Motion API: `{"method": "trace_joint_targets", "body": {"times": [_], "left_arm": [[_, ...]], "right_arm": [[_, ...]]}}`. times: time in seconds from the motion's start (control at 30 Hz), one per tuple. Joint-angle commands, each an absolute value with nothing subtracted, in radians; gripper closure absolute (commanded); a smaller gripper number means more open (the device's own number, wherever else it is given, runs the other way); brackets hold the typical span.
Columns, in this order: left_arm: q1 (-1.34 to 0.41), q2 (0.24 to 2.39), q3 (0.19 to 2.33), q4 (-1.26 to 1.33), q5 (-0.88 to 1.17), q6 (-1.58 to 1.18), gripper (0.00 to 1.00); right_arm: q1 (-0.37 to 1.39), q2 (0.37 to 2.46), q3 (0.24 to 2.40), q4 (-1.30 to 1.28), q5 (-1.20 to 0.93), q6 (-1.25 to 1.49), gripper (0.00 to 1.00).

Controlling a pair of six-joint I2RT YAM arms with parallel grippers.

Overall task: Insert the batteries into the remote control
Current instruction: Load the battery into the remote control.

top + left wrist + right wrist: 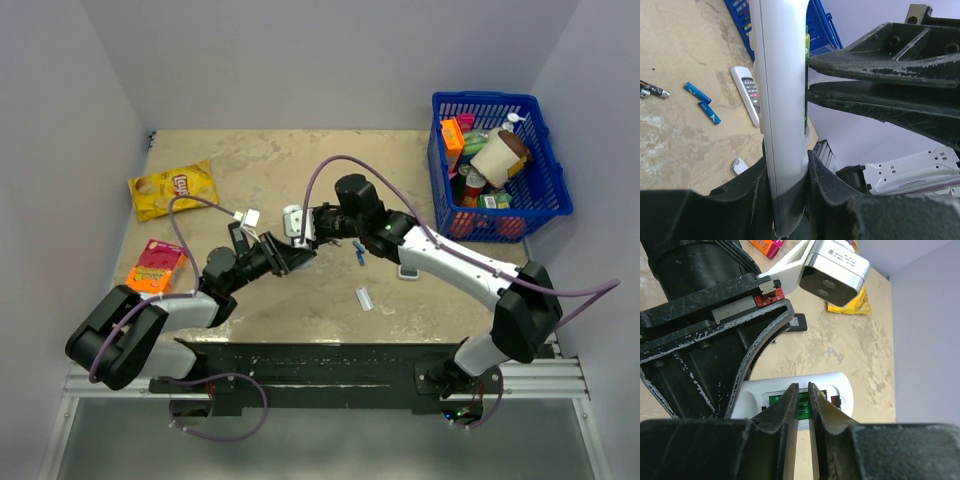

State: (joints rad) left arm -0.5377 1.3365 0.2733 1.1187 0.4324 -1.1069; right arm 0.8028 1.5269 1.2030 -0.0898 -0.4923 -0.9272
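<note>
My left gripper (283, 252) is shut on the white remote control (782, 100) and holds it off the table, its open battery bay facing the right arm. In the right wrist view the remote control (752, 395) shows the green batteries (802, 407) lying in that bay. The right gripper (803, 387) has its jaws almost together, with only a thin slit between them. Its tips rest against the batteries and nothing is pinched between them. From above, the two grippers meet at the remote control (292, 222) over the middle of the table, the right gripper (312, 226) beside it.
A blue basket (540, 170) of groceries stands at the back right. A yellow chip bag (172, 188) and a pink pack (157, 265) lie at the left. Blue cells (702, 100), dark cells (655, 91), a grey-white remote (747, 92) and a small white cover (365, 298) lie on the table.
</note>
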Motion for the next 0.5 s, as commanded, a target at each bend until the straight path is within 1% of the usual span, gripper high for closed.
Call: {"method": "trace_joint_targets", "body": {"times": [0.0, 0.03, 0.07, 0.13, 0.17, 0.27, 0.33, 0.37, 0.47], "left_arm": [[-0.542, 1.289, 0.311, 1.534, 0.502, -1.062, 1.00], [-0.532, 1.289, 0.311, 1.520, 0.502, -1.054, 1.00], [-0.528, 1.289, 0.308, 1.514, 0.502, -1.045, 1.00], [-0.520, 1.289, 0.305, 1.494, 0.506, -1.034, 1.00], [-0.520, 1.290, 0.304, 1.483, 0.512, -1.014, 1.00], [-0.514, 1.289, 0.307, 1.454, 0.529, -0.986, 1.00], [-0.511, 1.287, 0.307, 1.440, 0.541, -0.968, 1.00], [-0.509, 1.287, 0.308, 1.437, 0.548, -0.960, 1.00], [-0.509, 1.279, 0.313, 1.408, 0.566, -0.933, 1.00]], "right_arm": [[0.796, 1.508, 1.276, -0.202, -0.531, -0.801, 0.78], [0.796, 1.499, 1.302, -0.202, -0.544, -0.770, 0.76], [0.796, 1.476, 1.314, -0.199, -0.540, -0.743, 0.72], [0.796, 1.456, 1.347, -0.189, -0.529, -0.658, 0.69], [0.796, 1.445, 1.359, -0.181, -0.494, -0.619, 0.66], [0.781, 1.417, 1.413, -0.186, -0.451, -0.454, 0.60], [0.753, 1.402, 1.439, -0.198, -0.449, -0.336, 0.54], [0.741, 1.394, 1.442, -0.196, -0.451, -0.292, 0.47], [0.697, 1.368, 1.425, -0.176, -0.483, -0.152, 0.37]]}}
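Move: The open battery compartment of the remote control lies right at the right fingertips, about 1 cm further left and 1 cm lower. From the right hand, the silver-black batteries lie on the table about 9 cm ahead, 8 cm to the right and 20 cm down; the blue batteries are about 5 cm ahead and 16 cm right, the white battery cover roughly 9 cm back and 17 cm right. From the left hand, gripping the remote's near end, the compartment is some 6 cm ahead, 1 cm left and 3 cm higher. Upward, and faster as it goes, the right hand lifts off the battery compartment by about 10 cm, drifting a little to the right late on; its fingers spread from nearly shut to about half open while the wrist swings some 30 degrees, rolling its left side up and turning clockwise. The left hand keeps its grip on the remote and raises it about 3 cm, tilting its far end up. ##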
